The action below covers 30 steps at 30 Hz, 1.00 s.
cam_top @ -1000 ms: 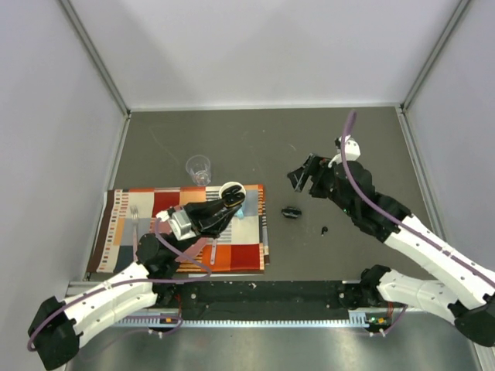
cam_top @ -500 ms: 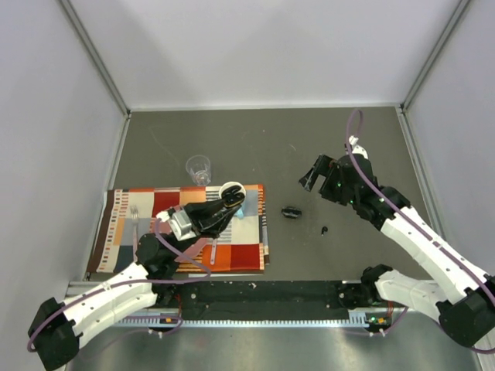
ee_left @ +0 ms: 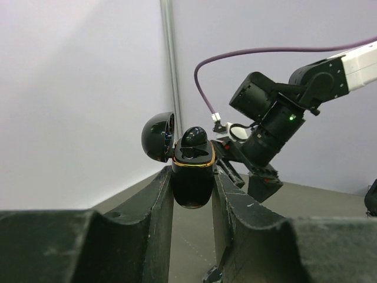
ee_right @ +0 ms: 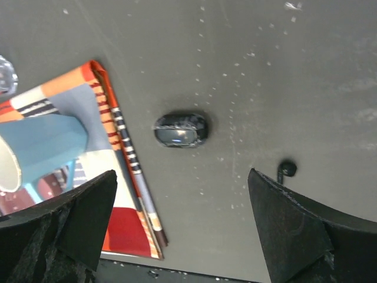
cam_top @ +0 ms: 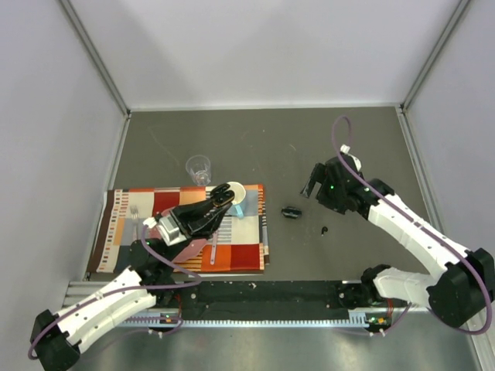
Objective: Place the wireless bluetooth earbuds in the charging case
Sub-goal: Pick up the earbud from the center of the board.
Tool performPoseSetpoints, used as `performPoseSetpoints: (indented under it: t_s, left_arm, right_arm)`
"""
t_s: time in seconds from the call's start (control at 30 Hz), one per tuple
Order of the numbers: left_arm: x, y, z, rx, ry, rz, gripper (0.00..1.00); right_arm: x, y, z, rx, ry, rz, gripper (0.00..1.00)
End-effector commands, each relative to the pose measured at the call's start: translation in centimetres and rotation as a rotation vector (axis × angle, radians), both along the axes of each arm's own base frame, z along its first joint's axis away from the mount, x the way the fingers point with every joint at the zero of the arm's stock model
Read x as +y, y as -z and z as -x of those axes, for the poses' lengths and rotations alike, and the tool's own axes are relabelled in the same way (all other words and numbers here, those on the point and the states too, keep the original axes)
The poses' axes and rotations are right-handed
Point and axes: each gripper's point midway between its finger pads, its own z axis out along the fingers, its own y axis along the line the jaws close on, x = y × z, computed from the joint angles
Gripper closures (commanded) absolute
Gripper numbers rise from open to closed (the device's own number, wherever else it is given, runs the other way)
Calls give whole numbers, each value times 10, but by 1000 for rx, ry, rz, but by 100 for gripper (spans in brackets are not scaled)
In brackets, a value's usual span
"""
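My left gripper is shut on a glossy black charging case, held up off the table with its lid swung open. One black earbud sits in the case's top. From above, the left gripper hangs over the placemat beside the mug. A loose earbud lies on the grey table, seen as a small black bud by my right finger. My right gripper hovers open above the table with nothing in it.
A second black oval case lies shut on the table. A striped placemat carries a white mug with a blue outside and a fork. A clear glass stands behind the mat.
My right arm has swung its open gripper a little to the right and turned it down over the table. My left arm has shifted slightly left, keeping hold of the case.
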Motion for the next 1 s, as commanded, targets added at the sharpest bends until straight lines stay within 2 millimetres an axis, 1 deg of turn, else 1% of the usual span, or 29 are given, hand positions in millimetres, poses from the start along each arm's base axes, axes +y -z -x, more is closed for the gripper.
performPoseSetpoints:
  t_s: [0.0, 0.03, 0.07, 0.1, 0.13, 0.17, 0.2, 0.27, 0.43, 0.57, 0.6, 0.67, 0.73, 0.77, 0.8, 0.97]
  left_arm:
    - [4, 0, -6, 2, -48, -12, 100]
    - [4, 0, -6, 5, -47, -13, 100]
    - [3, 1, -6, 8, -44, -14, 100]
    - [3, 2, -6, 9, -42, -15, 100]
    - [3, 2, -7, 14, -42, -12, 100]
    - [3, 3, -7, 17, -42, -15, 100]
    - [3, 4, -7, 18, -41, -14, 100]
    - [3, 5, -7, 17, -43, -14, 100]
    - [6, 5, -7, 15, -54, -11, 100]
    - [9, 6, -7, 12, -63, -7, 100]
    - [10, 6, -7, 17, -67, -5, 100]
    - [11, 7, -7, 22, -74, -1, 100]
    - [14, 7, -8, 25, -85, 3, 100]
    - [14, 8, -8, 28, -84, 3, 100]
    - [15, 8, -8, 27, -85, 5, 100]
    - [17, 9, -9, 32, -97, 10, 100]
  right_arm:
    - [-23, 8, 10, 32, 22, 105, 11]
    - [-26, 8, 12, 35, 26, 115, 15]
    - [-31, 13, 18, 57, 37, 138, 17]
    - [-36, 15, 19, 55, 58, 158, 23]
    - [-40, 23, 23, 73, 80, 162, 25]
    - [-43, 25, 25, 73, 98, 163, 27]
    - [-45, 26, 26, 73, 117, 164, 33]
    - [-48, 32, 28, 85, 163, 155, 37]
    - [-51, 50, 33, 135, 292, 109, 30]
    - [-50, 60, 30, 163, 297, 131, 30]
    - [-50, 65, 30, 183, 291, 145, 30]
    - [-49, 71, 31, 204, 287, 156, 34]
    - [-49, 76, 32, 227, 289, 162, 44]
    - [-49, 78, 32, 233, 290, 166, 47]
    - [-50, 81, 33, 242, 297, 172, 49]
    - [-49, 88, 33, 267, 293, 187, 49]
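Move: The loose earbud lies on the bare table about 4 cm back, 6 cm to the right and some 13 cm below the empty right hand. The closed charging case on the table is about 2 cm ahead of that hand, 5 cm to its left and 13 cm below it; the mug stands about 3 cm ahead, 25 cm left and 10 cm below. From the left hand, which still holds the open case, the earbud is roughly 30 cm right, 6 cm ahead and 32 cm below. Towards the loose earbud comes the right hand, first slanting right, back and down away from the closed case, then dropping almost straight, about 9 cm lower in all. Its fingers tip some 15 degrees nearer to vertical, the wrist turns about 15 degrees clockwise, and the wide gap narrows to about half, touching nothing yet. The left hand keeps its grip on the open case. ##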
